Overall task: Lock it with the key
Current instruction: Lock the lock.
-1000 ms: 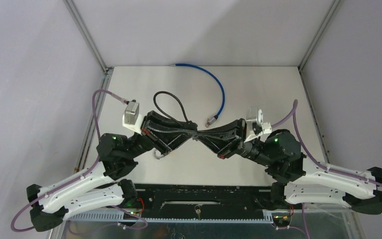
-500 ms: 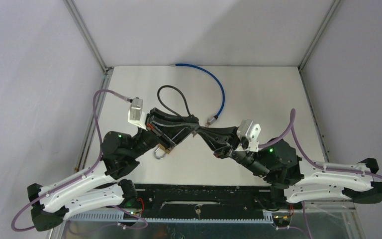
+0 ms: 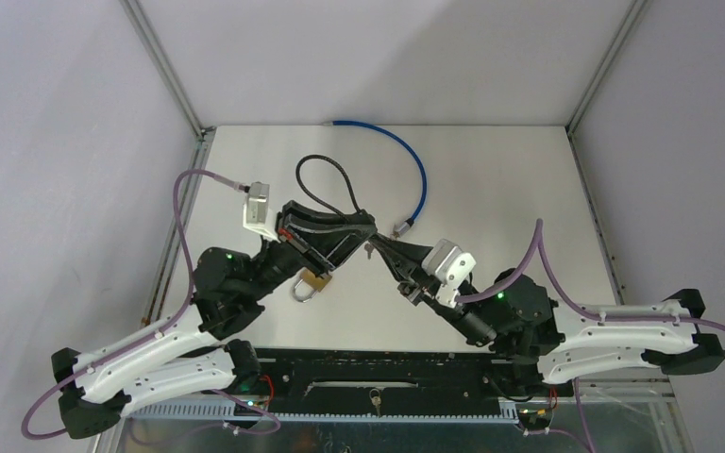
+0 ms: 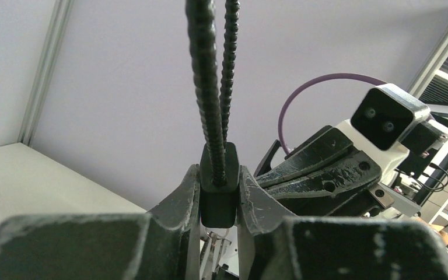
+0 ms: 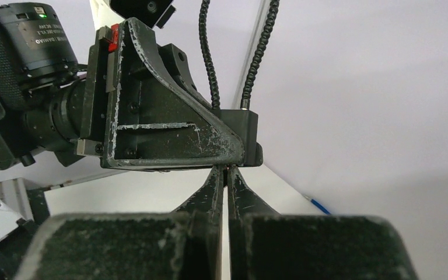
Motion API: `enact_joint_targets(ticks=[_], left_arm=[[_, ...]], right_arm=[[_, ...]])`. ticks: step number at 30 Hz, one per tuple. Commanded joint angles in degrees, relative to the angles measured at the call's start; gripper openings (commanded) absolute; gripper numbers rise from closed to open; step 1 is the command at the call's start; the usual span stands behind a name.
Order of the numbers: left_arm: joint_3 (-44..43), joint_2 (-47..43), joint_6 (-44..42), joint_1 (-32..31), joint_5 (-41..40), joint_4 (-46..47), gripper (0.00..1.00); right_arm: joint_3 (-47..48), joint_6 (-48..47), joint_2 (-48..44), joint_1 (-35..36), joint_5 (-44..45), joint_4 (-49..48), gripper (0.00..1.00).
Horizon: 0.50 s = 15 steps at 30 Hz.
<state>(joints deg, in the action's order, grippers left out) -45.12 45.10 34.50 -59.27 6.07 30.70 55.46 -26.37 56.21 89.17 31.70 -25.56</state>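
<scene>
My left gripper [image 3: 366, 226] [image 4: 219, 175] is shut on the black body of a cable lock [image 4: 218, 195], held above the table. Its black ribbed cable loop [image 3: 324, 179] [image 4: 210, 76] rises from the body. A small metal key [image 3: 368, 251] with a ring [image 4: 214, 233] sits under the lock body. My right gripper [image 3: 378, 245] [image 5: 227, 170] is shut with its tips pressed up under the lock body [image 5: 242, 131], pinching the key; only a sliver of the key shows between the tips.
A brass padlock [image 3: 313, 281] with a silver shackle lies under the left arm. A blue cable [image 3: 417, 170] curves across the far part of the table [image 3: 491, 179]. Grey walls stand on three sides.
The right arm has rolled its wrist, tips staying at the lock. The left gripper shifted slightly away, uncovering the brass padlock.
</scene>
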Motion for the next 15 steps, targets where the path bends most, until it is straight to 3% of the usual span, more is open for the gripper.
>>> enact_joint_targets(ticks=[1,6,11,15], left_arm=[[-1.2,1.8,-0.8,-0.1,0.1,-5.6,0.0],[-0.7,0.7,-1.4,-0.1,-0.9,-5.8,0.0],[-0.2,-0.5,-2.2,-0.1,-2.5,-6.0,0.0],[0.1,-1.1,-2.6,-0.1,-3.0,-6.1,0.0]], right_arm=[[2.8,-4.1,1.6,1.4,-0.9,-3.3,0.0],[2.8,-0.8,-0.4,1.5,-1.7,-1.1,0.03],[2.3,2.7,-3.6,1.2,-6.3,3.0,0.24],[-0.2,4.7,-7.0,1.1,-9.4,2.0,0.35]])
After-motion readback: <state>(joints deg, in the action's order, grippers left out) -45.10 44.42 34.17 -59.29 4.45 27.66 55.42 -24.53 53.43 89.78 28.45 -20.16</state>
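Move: The right hand's closed fingers are on the key; the cable lock's black body is about 3 cm ahead of them, 1 cm left and 1 cm higher. Far below, some 35 cm, the brass padlock lies about 6 cm ahead and 12 cm left, the blue cable's plug roughly 18 cm ahead and 7 cm right. From the left hand, which grips the lock body, the key is about 3 cm back, 1 cm right and 1 cm lower. The right fingers open and let go of the key, drawing back about 1.5 cm, while the left keeps the lock. ##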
